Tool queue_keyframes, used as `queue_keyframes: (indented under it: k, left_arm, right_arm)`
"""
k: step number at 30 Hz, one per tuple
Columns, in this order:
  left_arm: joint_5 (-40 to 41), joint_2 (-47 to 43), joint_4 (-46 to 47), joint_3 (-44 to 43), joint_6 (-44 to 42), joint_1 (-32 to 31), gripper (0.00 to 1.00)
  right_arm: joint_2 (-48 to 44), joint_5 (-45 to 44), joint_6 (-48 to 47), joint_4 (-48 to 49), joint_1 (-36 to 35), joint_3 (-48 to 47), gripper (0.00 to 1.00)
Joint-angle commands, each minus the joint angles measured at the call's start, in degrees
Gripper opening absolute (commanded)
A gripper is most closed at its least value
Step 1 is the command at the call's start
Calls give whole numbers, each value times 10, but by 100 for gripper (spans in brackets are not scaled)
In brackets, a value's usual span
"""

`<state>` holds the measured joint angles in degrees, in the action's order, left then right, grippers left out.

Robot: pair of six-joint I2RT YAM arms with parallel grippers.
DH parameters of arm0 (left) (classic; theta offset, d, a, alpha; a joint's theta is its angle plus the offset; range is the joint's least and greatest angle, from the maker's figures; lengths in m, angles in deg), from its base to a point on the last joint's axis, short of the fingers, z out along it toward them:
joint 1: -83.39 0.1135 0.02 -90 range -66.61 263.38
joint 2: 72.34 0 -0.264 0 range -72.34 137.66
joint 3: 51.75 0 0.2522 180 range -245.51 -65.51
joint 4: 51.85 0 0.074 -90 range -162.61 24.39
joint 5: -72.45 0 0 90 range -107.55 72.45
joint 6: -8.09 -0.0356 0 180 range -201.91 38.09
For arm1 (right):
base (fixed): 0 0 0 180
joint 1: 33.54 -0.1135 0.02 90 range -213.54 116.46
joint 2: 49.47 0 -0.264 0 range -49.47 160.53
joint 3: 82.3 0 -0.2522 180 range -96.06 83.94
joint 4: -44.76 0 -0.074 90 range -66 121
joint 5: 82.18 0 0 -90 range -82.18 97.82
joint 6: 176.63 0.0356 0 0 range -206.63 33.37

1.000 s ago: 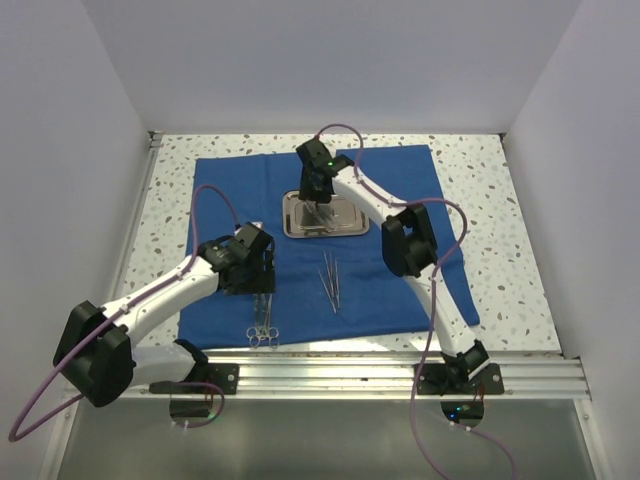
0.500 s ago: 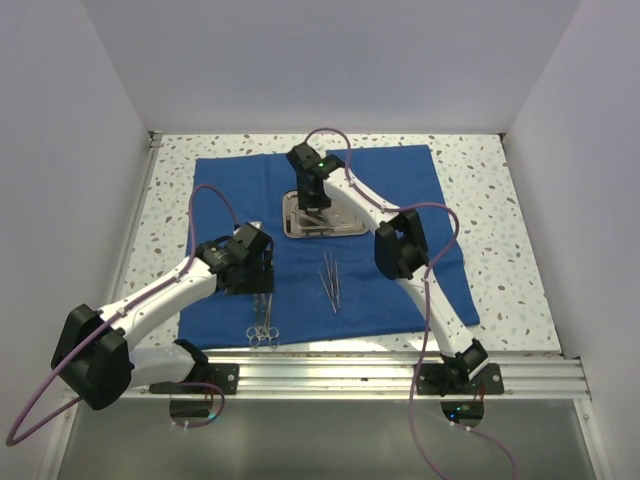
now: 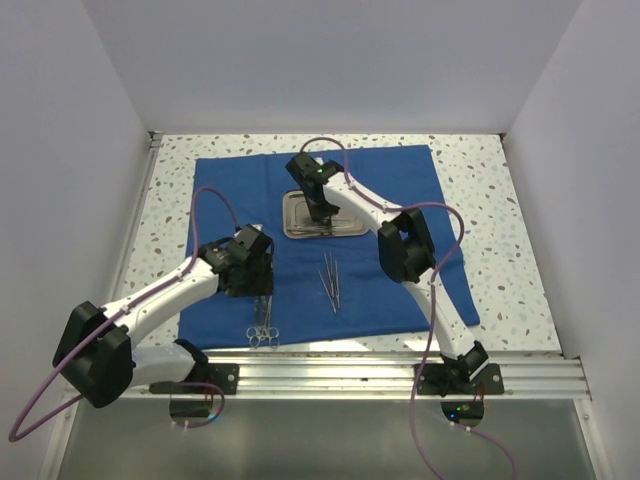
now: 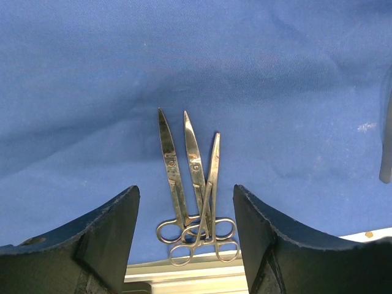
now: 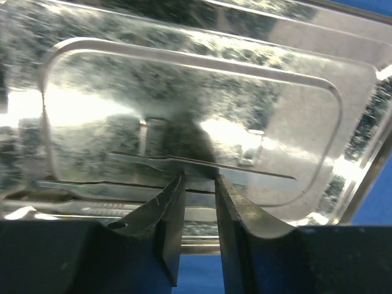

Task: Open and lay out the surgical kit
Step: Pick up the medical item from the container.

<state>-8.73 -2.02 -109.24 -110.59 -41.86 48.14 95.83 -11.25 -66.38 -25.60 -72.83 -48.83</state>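
Observation:
The surgical kit's royal-blue cloth [image 3: 400, 180] lies spread flat on the table. On it at the back stands the shiny steel tray [image 3: 350, 230]. My right gripper [image 3: 318, 205] points down into the tray [image 5: 184, 92]. It is open by a narrow gap [image 5: 199, 176], with its tips at thin flat steel instruments [image 5: 263, 173] lying on the tray floor. Thin tweezers [image 3: 330, 280] lie on the cloth mid-front. Scissors and forceps [image 3: 262, 325] lie overlapped near the front edge. My left gripper [image 4: 185, 190] hovers open above them [image 4: 190, 177], holding nothing.
A metal rail [image 3: 350, 370] runs along the near edge, just beyond the instruments' ring handles [image 4: 184, 272]. Speckled tabletop [image 3: 490, 200] shows around the cloth. White walls close in the left, back and right sides. Purple cables loop off both arms.
The right gripper has shifted slightly within the tray and its jaws have narrowed. The left gripper has hardly moved and stays open over the scissors and forceps.

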Motion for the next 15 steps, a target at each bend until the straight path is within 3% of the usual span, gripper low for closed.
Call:
queue_keyframes:
  k: [1,4,12,15]
  left_arm:
    - [-7,7,16,3,5,3,66]
    - [-6,10,10,-5,4,3,65]
    - [-9,27,0,-30,-4,3,64]
    - [-10,42,-5,-47,-9,3,63]
  right_arm:
    - [53,-11,-17,-71,38,77,31]
    - [46,18,1,-62,74,102,13]
    - [74,39,2,-67,125,58,13]
    - [81,68,14,-62,142,42,3]
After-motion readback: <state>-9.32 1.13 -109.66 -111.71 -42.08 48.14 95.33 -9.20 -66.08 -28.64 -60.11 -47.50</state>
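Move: The flat-handled medical item lies crosswise under my right fingertips, its middle about 1 cm ahead and 1 cm lower. A second flat handle is beside it, some 4 cm to the left and 1 cm back. The container's middle is about 3 cm ahead, its right rim about 12 cm to the right. From my left hand, the medical item is roughly 25 cm ahead, 16 cm right and 5 cm down. I sweep my right hand about 11 cm to the right, low inside the container, along the way bearing some 4 cm forward, towards its right rim. The half-open fingers close almost shut, mostly early on, dragging the flat handles rightward, while the wrist turns about 10 degrees clockwise. ##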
